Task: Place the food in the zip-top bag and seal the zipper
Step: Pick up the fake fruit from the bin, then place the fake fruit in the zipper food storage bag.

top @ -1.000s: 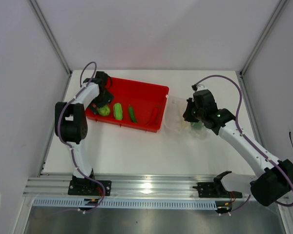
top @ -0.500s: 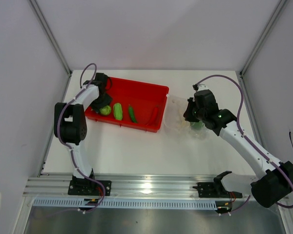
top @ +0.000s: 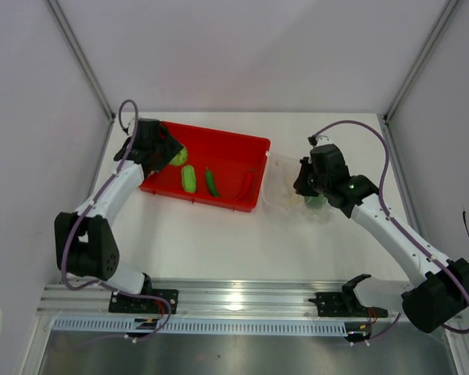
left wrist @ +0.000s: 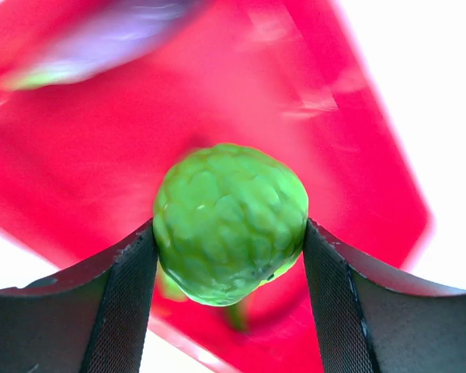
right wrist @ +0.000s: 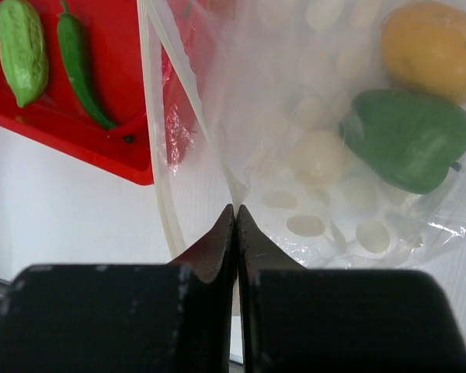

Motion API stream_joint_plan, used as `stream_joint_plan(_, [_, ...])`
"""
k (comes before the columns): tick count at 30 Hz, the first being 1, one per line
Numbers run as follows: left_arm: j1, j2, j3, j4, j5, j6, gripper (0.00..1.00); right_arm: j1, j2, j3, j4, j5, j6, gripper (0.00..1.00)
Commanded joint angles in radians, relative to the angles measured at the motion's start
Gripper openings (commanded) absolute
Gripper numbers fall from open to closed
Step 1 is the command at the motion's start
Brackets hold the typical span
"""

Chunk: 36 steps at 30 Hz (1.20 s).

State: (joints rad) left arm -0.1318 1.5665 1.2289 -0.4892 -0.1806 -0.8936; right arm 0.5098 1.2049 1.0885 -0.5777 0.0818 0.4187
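Observation:
My left gripper [top: 170,153] is shut on a bumpy round green vegetable [left wrist: 229,210] and holds it above the red tray [top: 234,141]. A pale green gourd [top: 188,178], a dark green chili [top: 212,183] and a red chili [top: 247,184] lie in the tray. A blurred purple piece [left wrist: 101,39] shows above and to the left of the held vegetable in the left wrist view. My right gripper [right wrist: 236,208] is shut on the edge of the clear zip-top bag [top: 285,191], beside its zipper strip [right wrist: 158,155]. Inside the bag are a green bell pepper [right wrist: 408,138], a yellow lemon [right wrist: 433,48] and a white ball [right wrist: 317,155].
The tray sits at the back left of the white table [top: 219,242], and the bag lies just right of it. White walls with metal posts [top: 82,58] close in the sides and back. A metal rail [top: 234,297] runs along the near edge.
My left gripper closed on the round green vegetable and lifted it from the tray's left end, the arm swinging outward to the left. The right arm and the bag have not moved.

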Motion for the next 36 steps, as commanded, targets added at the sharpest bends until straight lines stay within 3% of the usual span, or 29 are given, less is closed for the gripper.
stream_joint_plan(1, [-0.061, -0.140, -0.061, 0.299, 0.270, 0.091, 0.01, 0.010, -0.008, 0.025, -0.017, 0.022, 0.015, 0.00])
stream_joint_plan(3, [-0.101, -0.164, -0.130, 0.458, 0.378, 0.079, 0.01, 0.009, -0.008, 0.031, -0.024, 0.030, 0.022, 0.00])
stream_joint_plan(7, [-0.279, -0.140, -0.121, 0.524, 0.525, 0.055, 0.01, 0.009, -0.016, 0.043, -0.040, 0.029, 0.034, 0.00])
stream_joint_plan(15, [-0.489, -0.021, -0.097, 0.643, 0.606, -0.042, 0.01, 0.010, -0.045, 0.056, -0.074, 0.035, 0.051, 0.00])
stream_joint_plan(36, [-0.591, 0.139, 0.052, 0.546, 0.556, -0.001, 0.11, 0.013, -0.090, 0.034, -0.080, 0.038, 0.068, 0.00])
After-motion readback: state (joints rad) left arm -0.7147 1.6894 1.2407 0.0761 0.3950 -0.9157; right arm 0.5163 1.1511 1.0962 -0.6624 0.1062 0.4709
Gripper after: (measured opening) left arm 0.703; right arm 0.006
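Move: The round green fruit is already lifted in the left fingers; the open bag mouth it is bound for lies about 36 cm to the right, 10 cm back and 3 cm lower. Below on the way, in the red bin, are the pale green vegetable, 4 cm right and level, and the green chili, 11 cm right and 1 cm back, both some 10 cm down. For the right hand, the mouth is roughly 4 cm ahead, 3 cm left and 7 cm below. The green fruit, still pinched in the left fingers, is swept some 34 cm right and 11 cm back out over the bin to the bag's mouth, quickly rising about 10 cm, then sinking a little and slowing beside the right gripper. On the way the left wrist swings about 60 degrees clockwise and its left side dips; the fingers keep their hold. The right hand keeps the bag's rim pinched, easing about 2 cm back. ##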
